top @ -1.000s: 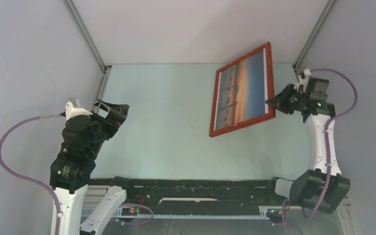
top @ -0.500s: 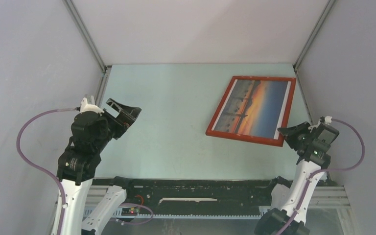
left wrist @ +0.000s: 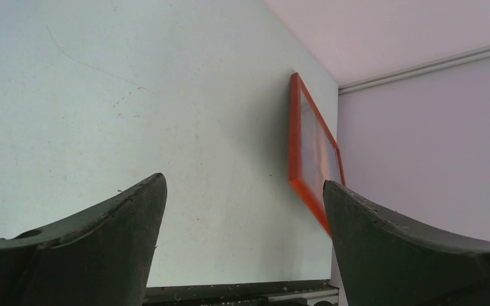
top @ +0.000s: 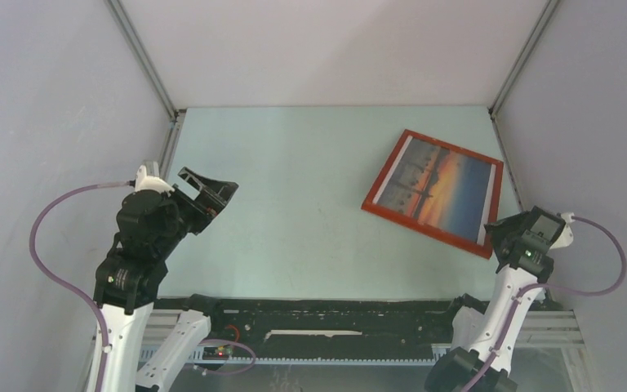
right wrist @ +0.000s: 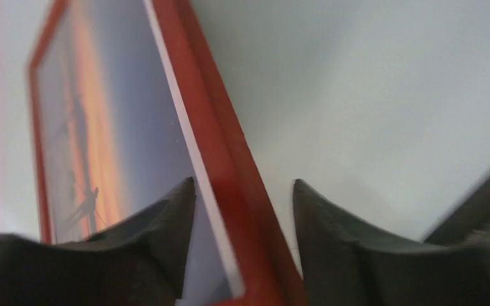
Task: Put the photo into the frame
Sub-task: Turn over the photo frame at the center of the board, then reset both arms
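Note:
The frame (top: 424, 233), red-orange rimmed, is tilted askew over the right side of the table, with the sunset photo (top: 437, 189) showing inside it behind the pane. My right gripper (top: 495, 230) is at its near right corner. In the right wrist view the rim (right wrist: 210, 115) runs between the parted fingers (right wrist: 159, 223) of the right gripper (right wrist: 244, 185), a gap on each side, and the photo (right wrist: 96, 115) sits left of it. My left gripper (top: 216, 190) hovers wide open over the left of the table, holding nothing. Its wrist view shows the frame (left wrist: 296, 146) far to the right of the left gripper (left wrist: 242, 185).
Grey enclosure walls with metal corner posts (top: 143, 61) close in the pale table (top: 294, 180) on three sides. A black rail (top: 326, 314) runs along the near edge between the arm bases. The frame's far right corner lies close to the right wall.
The right gripper brought the frame down from a steeper tilt and drew back toward the near edge, its jaws parting off the rim. The left arm shifted slightly right.

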`<state>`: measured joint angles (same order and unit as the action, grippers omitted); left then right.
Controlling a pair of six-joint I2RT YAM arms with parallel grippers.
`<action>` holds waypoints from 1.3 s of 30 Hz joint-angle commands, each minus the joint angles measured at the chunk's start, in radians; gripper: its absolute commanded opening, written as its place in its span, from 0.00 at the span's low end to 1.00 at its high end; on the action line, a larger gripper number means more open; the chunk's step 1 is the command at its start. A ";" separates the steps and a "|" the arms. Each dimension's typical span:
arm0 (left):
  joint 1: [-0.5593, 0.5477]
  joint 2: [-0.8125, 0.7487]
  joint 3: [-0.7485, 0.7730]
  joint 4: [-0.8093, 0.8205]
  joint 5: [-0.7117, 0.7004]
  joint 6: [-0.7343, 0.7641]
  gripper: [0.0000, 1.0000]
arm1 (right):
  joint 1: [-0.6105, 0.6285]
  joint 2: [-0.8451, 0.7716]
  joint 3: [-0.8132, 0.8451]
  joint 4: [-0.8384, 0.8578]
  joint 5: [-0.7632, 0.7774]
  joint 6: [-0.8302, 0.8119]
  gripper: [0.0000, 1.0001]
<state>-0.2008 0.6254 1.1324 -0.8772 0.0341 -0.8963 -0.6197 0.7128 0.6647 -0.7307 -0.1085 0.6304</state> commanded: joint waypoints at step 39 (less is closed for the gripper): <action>-0.005 -0.146 0.249 0.422 -0.001 0.370 1.00 | 0.808 -0.283 0.808 0.094 -0.145 -0.268 1.00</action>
<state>-0.2028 0.4808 1.3281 -0.4446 0.0719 -0.5819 0.1959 0.4252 1.5024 -0.6628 -0.3088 0.3710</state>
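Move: The right hand still has the photo frame's right rim between half-open fingers, not far from the near corner. The frame's middle lies about 11 cm ahead, 12 cm to its left and 4 cm below. The photo already faces up, but the near-right corner is held a little off the board. For the idle left hand, the frame's middle is roughly 46 cm to the right, 11 cm ahead and 24 cm down. Nothing else lies on the board. Backing off about 2 cm, the right hand spreads its fingers from half to wide open and lets go of the frame's rim. It then climbs nearly 40 cm, swinging left over the frame's near side before drawing back, while its fingers tip up out of their downward slant and turn left. The open left hand rises 20 cm and draws back, fingers tilting up about 50 degrees. ##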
